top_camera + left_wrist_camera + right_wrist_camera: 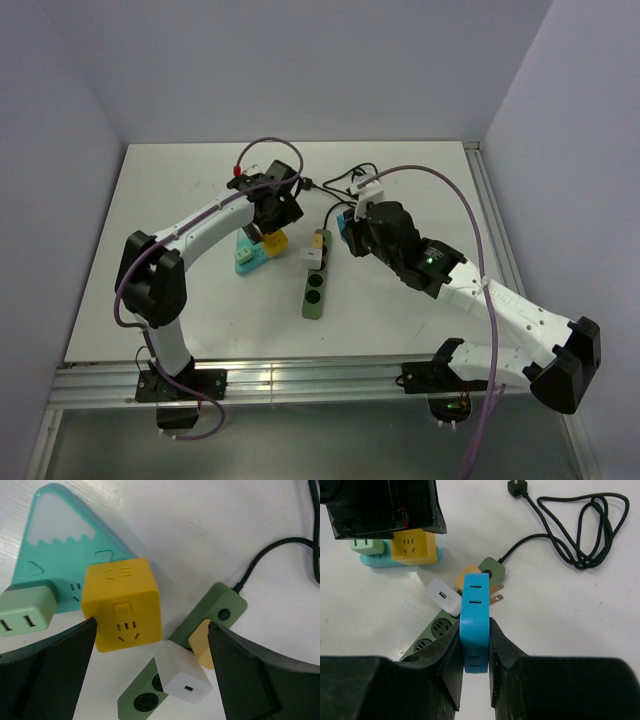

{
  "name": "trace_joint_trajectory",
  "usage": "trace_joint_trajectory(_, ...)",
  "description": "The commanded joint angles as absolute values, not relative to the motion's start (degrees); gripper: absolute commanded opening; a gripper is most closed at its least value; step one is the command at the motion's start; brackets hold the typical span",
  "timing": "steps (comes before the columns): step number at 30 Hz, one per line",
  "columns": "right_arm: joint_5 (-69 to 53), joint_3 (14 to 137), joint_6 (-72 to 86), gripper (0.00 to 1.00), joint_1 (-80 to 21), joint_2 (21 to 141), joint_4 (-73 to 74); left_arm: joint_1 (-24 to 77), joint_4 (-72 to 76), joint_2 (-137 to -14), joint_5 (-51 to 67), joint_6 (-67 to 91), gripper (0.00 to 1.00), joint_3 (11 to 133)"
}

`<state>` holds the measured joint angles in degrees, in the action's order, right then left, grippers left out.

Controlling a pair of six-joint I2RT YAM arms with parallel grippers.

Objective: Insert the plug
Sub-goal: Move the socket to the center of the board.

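My right gripper (475, 647) is shut on a blue plug (474, 615), held on edge with its two brass prongs (495, 593) pointing right. It hangs well above the table, to the right of the switch end of the green power strip (434, 630). A white USB charger (443, 596) and a pale orange plug (469, 572) are seated in the strip; two sockets (441, 626) at the strip's near end show bare. In the top view the right gripper (348, 228) sits right of the strip (314, 285). My left gripper (152, 625) is open above the yellow cube adapter (125, 602) and the strip (214, 607), holding nothing.
A teal mountain-shaped socket block (60, 545) lies left of the strip, carrying the yellow cube and a pale green plug (25, 611). The strip's black cable (570, 535) coils at the back right. Walls close the table's left, back and right sides.
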<state>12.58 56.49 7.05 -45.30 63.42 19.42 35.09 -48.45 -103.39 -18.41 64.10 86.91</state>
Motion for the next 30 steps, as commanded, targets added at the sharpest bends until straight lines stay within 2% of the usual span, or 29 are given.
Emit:
trace_joint_trajectory(1, 11.78, 54.76, 9.14, 0.0, -44.65, 60.56, 13.19, 35.86, -53.95, -101.95, -23.37, 68.11, 0.99, 89.64)
trace_joint_trajectory(6, 10.37, 52.91, 9.84, 0.0, -44.3, 59.42, 11.43, 37.35, -57.65, -102.91, -26.01, 70.49, 1.0, 91.49)
trace_joint_trajectory(14, 9.14, 52.21, 9.76, 0.0, -44.12, 57.57, 11.07, 37.35, -61.17, -111.52, -27.86, 70.84, 0.99, 96.15)
trace_joint_trajectory(19, 8.96, 51.86, 10.02, 0.0, -44.12, 57.3, 10.9, 36.48, -59.07, -112.41, -27.6, 69.61, 0.99, 95.8)
trace_joint_trajectory(23, 9.05, 51.68, 10.02, 0.0, -44.12, 56.95, 10.81, 35.69, -56.17, -111.62, -26.37, 67.59, 0.82, 94.13)
trace_joint_trajectory(24, 9.14, 51.59, 10.11, 0.0, -44.12, 56.87, 10.72, 35.6, -54.68, -111.36, -26.28, 66.37, 0.71, 93.09)
trace_joint_trajectory(26, 9.75, 51.33, 10.02, 0.0, -44.12, 56.51, 10.55, 35.6, -53.7, -110.31, -25.93, 65.57, 0.6, 91.85)
trace_joint_trajectory(27, 9.76, 51.33, 10.02, 0.0, -44.21, 56.17, 10.55, 35.68, -53.09, -109.95, -25.58, 64.87, 0.49, 90.63)
trace_joint_trajectory(30, 10.02, 51.15, 10.02, 0.0, -44.12, 55.99, 10.72, 35.6, -51.24, -107.32, -24.7, 61.27, 0.37, 86.77)
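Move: The left gripper, open, aims at the yellow cube plug on the right corner of the turquoise socket: about 4 cm below, 2 cm to its left and 1 cm ahead. The mint plug lies some 9 cm left and 2 cm back; the white plug on the green strip is about 6 cm right and 3 cm back, the small orange one 8 cm right and 1 cm ahead. From the right hand the yellow cube is roughly 9 cm ahead, 17 cm left and 16 cm below. Ease the open left gripper about 1 cm back and to its left to line it up over the yellow cube, then sink some 4 cm so the fingers straddle it, rolling the hand about 10 degrees, left side up. Drift slightly forward and left while closing the fingers to pinch the cube's two sides. ##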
